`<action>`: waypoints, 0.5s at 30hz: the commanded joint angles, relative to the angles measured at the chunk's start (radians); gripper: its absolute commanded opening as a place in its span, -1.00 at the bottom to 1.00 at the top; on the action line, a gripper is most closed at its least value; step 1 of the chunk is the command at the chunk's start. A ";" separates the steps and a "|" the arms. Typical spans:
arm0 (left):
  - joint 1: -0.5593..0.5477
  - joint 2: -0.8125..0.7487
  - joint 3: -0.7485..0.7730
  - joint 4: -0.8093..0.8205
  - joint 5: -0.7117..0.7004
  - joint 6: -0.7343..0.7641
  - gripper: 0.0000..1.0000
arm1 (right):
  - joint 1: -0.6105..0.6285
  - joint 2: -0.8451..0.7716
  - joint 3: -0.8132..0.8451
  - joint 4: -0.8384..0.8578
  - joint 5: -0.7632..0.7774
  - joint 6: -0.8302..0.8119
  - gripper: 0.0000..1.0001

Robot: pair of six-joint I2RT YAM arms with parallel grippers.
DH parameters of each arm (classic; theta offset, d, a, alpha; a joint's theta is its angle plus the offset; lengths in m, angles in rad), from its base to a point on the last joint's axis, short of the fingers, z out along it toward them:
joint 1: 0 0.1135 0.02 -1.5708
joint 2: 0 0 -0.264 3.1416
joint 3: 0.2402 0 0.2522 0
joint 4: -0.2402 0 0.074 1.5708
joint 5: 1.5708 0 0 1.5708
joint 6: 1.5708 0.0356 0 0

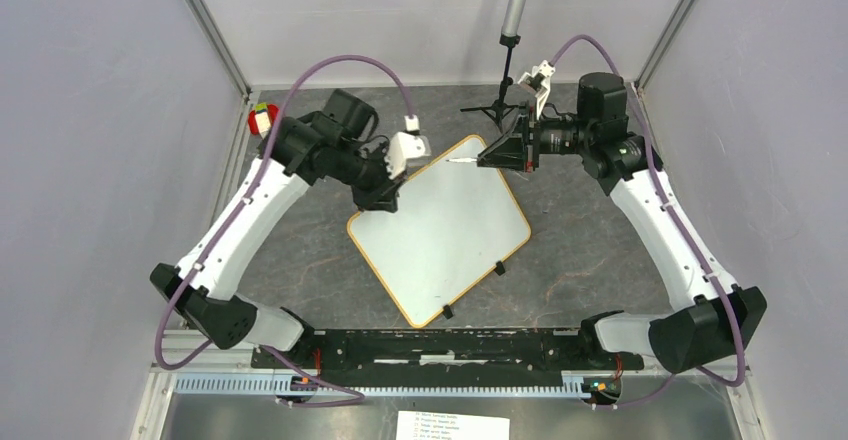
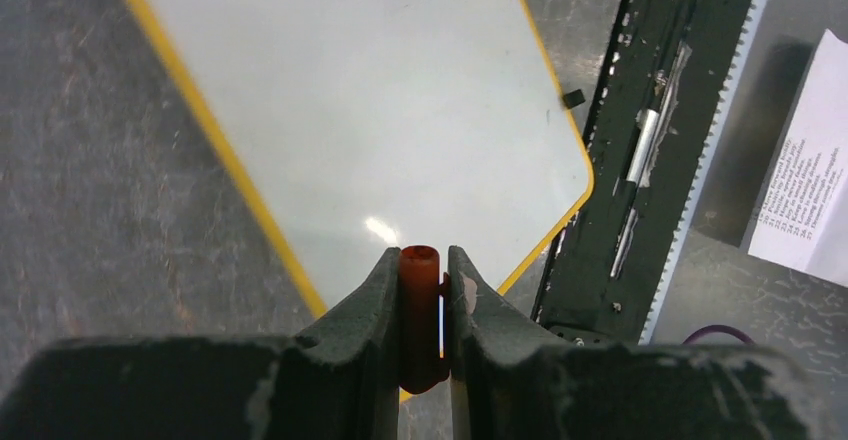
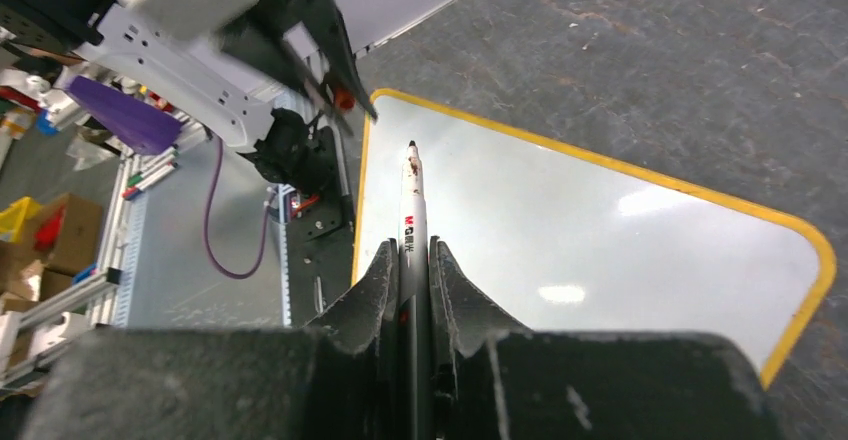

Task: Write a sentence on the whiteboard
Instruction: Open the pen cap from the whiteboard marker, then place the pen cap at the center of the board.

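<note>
The whiteboard (image 1: 440, 230) (image 2: 380, 110) (image 3: 600, 230) lies at an angle in the middle of the table. Its yellow-rimmed white surface is blank, and no sentence shows on it. My right gripper (image 1: 492, 155) (image 3: 410, 250) is shut on a white uncapped marker (image 1: 462, 162) (image 3: 412, 195). The marker's dark tip points over the board's far corner, and it does not touch the board. My left gripper (image 1: 385, 195) (image 2: 422, 260) hovers over the board's left edge, shut on the marker's red cap (image 2: 420, 305).
A black tripod stand (image 1: 505, 100) rises behind the board. A red and green toy (image 1: 262, 120) sits at the far left wall. A black rail (image 1: 440, 345) runs along the near edge, with a printed paper sheet (image 1: 452, 425) (image 2: 805, 170) beyond it.
</note>
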 commanded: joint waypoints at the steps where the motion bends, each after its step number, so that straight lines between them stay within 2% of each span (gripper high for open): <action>1: 0.184 -0.072 0.030 0.012 0.063 -0.020 -0.95 | -0.013 -0.018 0.036 -0.123 0.019 -0.146 -1.00; 3: 0.290 -0.096 -0.011 0.102 0.031 -0.108 -0.95 | -0.014 -0.035 0.016 -0.117 0.030 -0.156 -1.00; 7: 0.494 -0.146 -0.185 0.285 -0.068 -0.245 -0.95 | -0.013 -0.063 -0.004 -0.116 0.046 -0.199 -1.00; 10: 0.613 -0.117 -0.292 0.334 -0.090 -0.238 -0.95 | -0.013 -0.063 0.002 -0.147 0.057 -0.235 -1.00; 15: 0.706 -0.012 -0.454 0.411 -0.154 -0.151 -0.94 | -0.011 -0.071 -0.019 -0.184 0.087 -0.281 -1.00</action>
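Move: The left hand, the red cap already in its fingers, heads for bare table about 14 cm ahead, 24 cm to its left and 26 cm below. The whiteboard's middle is about 11 cm ahead, 13 cm right and 27 cm below that hand; the green toy is some 32 cm ahead, 36 cm left and 26 cm below it. From the right hand, that bare table is about 9 cm ahead, 48 cm left and 33 cm below. Still pinching the red cap, the left hand swings quickly away from the bared marker and the whiteboard, about 18 cm left and 10 cm forward. It rises slightly before sinking towards bare table to end some 7 cm lower, turning roughly 50 degrees counter-clockwise. The right hand keeps its grip on the marker, easing only a couple of centimetres down and right as its fingers dip slightly. ##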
